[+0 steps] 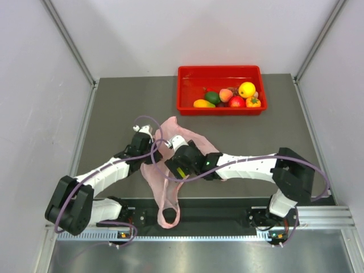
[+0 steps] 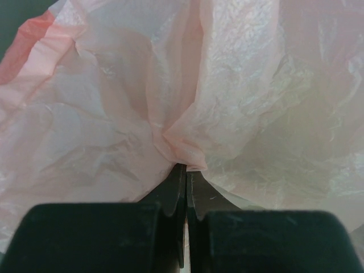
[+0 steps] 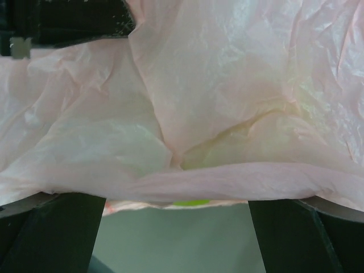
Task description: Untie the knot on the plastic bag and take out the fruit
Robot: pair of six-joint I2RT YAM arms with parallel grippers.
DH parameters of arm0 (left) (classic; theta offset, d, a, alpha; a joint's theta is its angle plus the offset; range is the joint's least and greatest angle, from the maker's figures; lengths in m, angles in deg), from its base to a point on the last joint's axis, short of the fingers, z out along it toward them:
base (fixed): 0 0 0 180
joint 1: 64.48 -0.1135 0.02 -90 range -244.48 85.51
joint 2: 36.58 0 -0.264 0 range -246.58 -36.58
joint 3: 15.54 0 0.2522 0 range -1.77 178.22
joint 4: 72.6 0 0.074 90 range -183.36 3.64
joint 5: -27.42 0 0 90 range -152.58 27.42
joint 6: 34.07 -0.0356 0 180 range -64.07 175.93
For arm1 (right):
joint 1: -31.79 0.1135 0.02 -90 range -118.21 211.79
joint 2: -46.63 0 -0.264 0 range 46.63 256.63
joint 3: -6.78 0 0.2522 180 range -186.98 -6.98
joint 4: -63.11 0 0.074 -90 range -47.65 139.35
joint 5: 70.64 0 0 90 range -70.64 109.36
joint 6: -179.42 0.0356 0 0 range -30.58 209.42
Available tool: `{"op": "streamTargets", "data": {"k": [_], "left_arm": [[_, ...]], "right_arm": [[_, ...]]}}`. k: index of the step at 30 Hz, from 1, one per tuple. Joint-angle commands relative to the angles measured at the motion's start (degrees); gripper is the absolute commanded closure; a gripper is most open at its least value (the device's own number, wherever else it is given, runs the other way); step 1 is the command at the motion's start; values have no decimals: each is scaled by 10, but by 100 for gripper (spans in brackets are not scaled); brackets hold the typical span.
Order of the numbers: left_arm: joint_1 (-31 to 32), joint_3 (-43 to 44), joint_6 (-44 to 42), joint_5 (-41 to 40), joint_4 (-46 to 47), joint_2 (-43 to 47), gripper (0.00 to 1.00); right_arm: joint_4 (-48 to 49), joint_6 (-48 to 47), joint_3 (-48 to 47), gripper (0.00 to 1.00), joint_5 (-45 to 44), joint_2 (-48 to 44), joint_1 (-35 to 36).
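The pale-pink plastic bag [image 1: 170,128] lies crumpled mid-table, its handle loops [image 1: 168,213] trailing over the near edge. My left gripper [image 1: 152,149] is shut on a bunched fold of the plastic bag [image 2: 170,133], the fingertips [image 2: 181,173] pressed together. The right gripper [image 1: 173,152] stands wide open at the plastic bag [image 3: 227,85], whose lower edge spans between its fingers [image 3: 57,227]. A green sliver [image 3: 190,202] shows under that edge, and a yellowish tint shows through the film. I cannot make out the knot. Several fruit [image 1: 247,89] lie in the red bin [image 1: 187,74].
The red bin stands at the back of the grey table [image 1: 125,108], right of centre. White walls close in both sides and the back. Both arms meet at the bag, close to each other. A metal rail [image 1: 216,233] runs along the near edge.
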Motion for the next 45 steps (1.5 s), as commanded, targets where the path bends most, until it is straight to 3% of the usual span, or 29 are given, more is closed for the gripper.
{"op": "streamTargets", "data": {"k": [1, 7, 15, 18, 19, 22, 23, 31, 34, 37, 40, 41, 45], "left_arm": [[-3, -4, 3, 10, 34, 5, 100], [-3, -6, 3, 14, 35, 7, 100], [-3, -9, 6, 14, 35, 16, 100], [-3, -10, 10, 19, 35, 16, 100], [-3, -10, 10, 20, 34, 16, 100], [-3, -8, 8, 18, 33, 25, 100], [-3, -7, 7, 16, 32, 27, 100], [-4, 3, 10, 22, 27, 36, 100], [-4, 6, 14, 29, 32, 33, 100], [-4, 7, 16, 34, 35, 28, 100], [-4, 8, 18, 43, 35, 27, 100], [-4, 9, 17, 49, 34, 30, 100], [-4, 12, 13, 63, 32, 34, 100]], "right_arm": [[14, 3, -42, 0, -44, 23, 4], [8, 15, -59, 0, -33, 73, -15], [21, 25, -23, 22, 24, 65, -24], [26, 26, -17, 46, 55, 58, -32], [26, 25, -12, 65, 66, 45, -35], [10, 22, 5, 97, 83, -1, -37], [1, 17, 9, 100, 92, -15, -37], [-120, -57, 45, 100, 356, -206, -61], [-174, -111, 29, 100, 408, -255, -68], [-164, -128, 11, 100, 370, -299, -108], [-119, -119, -19, 100, 344, -290, -230], [-96, -110, -47, 100, 305, -262, -292], [-47, -57, -138, 100, 173, -149, -395]]}}
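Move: The green fruit sits just inside the bag mouth, about 1 cm ahead of the right hand, neither left nor right of it, and 4 cm lower. The bag's pinched fold is some 6 cm ahead and 5 cm left; the yellow mango in the bin is about 26 cm ahead and 11 cm right. From the left hand, the fruit lies about 5 cm back, 6 cm right and level. The right hand sinks about 3 cm into the bag mouth, edging forward, and its open fingers close partway around the green fruit, then draw it back and up out of the bag, the wrist turning some 20 degrees counter-clockwise. It then swings about 14 cm forward, rightward and still rising towards the red bin, unwinding that turn, while the left keeps pinching the bag. ##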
